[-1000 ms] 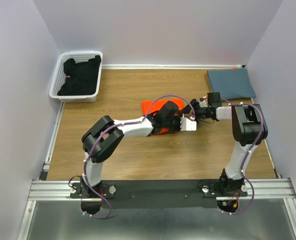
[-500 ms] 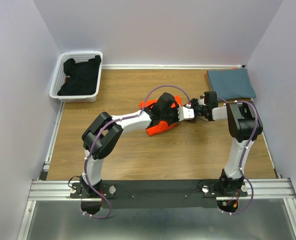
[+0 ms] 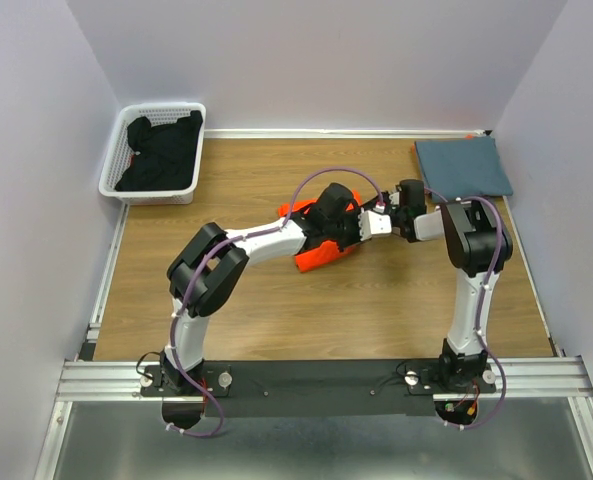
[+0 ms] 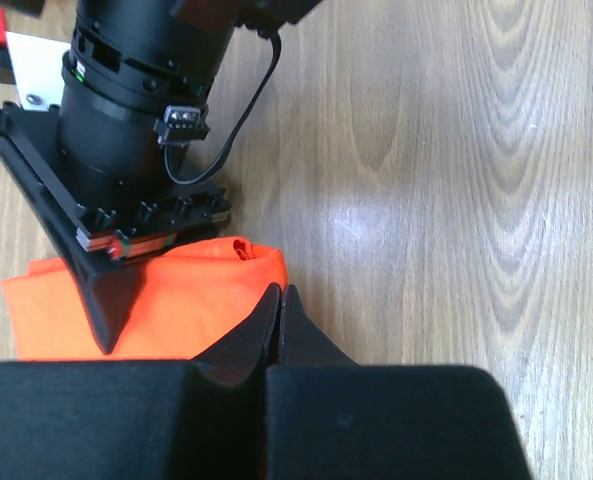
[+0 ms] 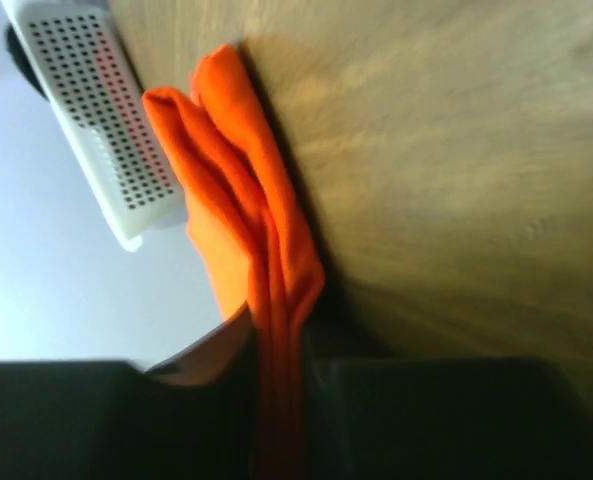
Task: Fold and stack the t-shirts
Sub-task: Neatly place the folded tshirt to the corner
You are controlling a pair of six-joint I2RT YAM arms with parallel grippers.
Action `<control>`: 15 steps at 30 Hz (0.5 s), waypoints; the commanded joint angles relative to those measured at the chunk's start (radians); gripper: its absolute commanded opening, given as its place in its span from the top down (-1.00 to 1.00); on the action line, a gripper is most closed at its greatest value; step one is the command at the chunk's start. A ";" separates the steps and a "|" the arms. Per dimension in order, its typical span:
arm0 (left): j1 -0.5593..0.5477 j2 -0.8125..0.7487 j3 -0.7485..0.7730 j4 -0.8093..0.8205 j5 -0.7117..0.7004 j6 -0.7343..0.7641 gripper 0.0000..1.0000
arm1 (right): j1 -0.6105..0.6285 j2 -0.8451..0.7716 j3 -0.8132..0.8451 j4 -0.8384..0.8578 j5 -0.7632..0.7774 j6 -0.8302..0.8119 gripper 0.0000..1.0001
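The orange t-shirt lies bunched at mid-table under my left forearm. My left gripper is shut, and the shirt's folded edge sits right at its tips. Facing it from the right, my right gripper is shut on a hanging fold of the same shirt, which runs down between its jaws. One right finger rests against the orange cloth in the left wrist view. The blue-grey t-shirt lies folded flat at the far right corner.
A white basket holding dark clothes stands at the far left. Grey walls close in the wooden table on three sides. Both arms cross over the middle of the table.
My right gripper has closed on the orange fold. Both grippers have shifted a little toward the far side, and the shirt's lower edge now shows below the left forearm.
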 commanded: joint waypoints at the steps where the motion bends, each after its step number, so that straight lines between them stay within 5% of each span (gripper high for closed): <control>1: -0.001 0.012 0.015 -0.007 0.045 -0.010 1.00 | 0.011 0.098 -0.017 -0.106 0.139 -0.046 0.86; 5: -0.001 -0.020 -0.005 -0.016 0.047 -0.014 0.94 | 0.011 0.085 0.000 -0.113 0.151 -0.112 0.99; 9: 0.008 -0.124 -0.056 -0.042 0.038 -0.020 0.29 | 0.011 0.043 0.085 -0.204 0.190 -0.256 0.99; 15: 0.097 -0.225 -0.128 -0.108 0.116 -0.096 0.10 | 0.008 -0.021 0.305 -0.400 0.250 -0.633 0.99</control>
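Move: The orange folded t-shirt's middle lies about 12 cm to the left hand's left, level with it and some 6 cm lower; the left fingers are already shut at its right edge. From the right hand, the shirt's middle is roughly 11 cm left and 8 cm back, with its far-right edge already between the half-open fingers. The blue-grey pad in the far corner is about 20 cm to the right hand's right and 7 cm ahead. The right fingers shut on the shirt's far-right edge and pinch it, then carry that edge some 3 cm forward, low over the table, while the wrist rolls and tilts up about 20 degrees. The left hand holds still until the pinch is made, then opens nearly halfway, lets go of the right edge and backs off over the shirt, about 3 cm left, with a little up and back. ##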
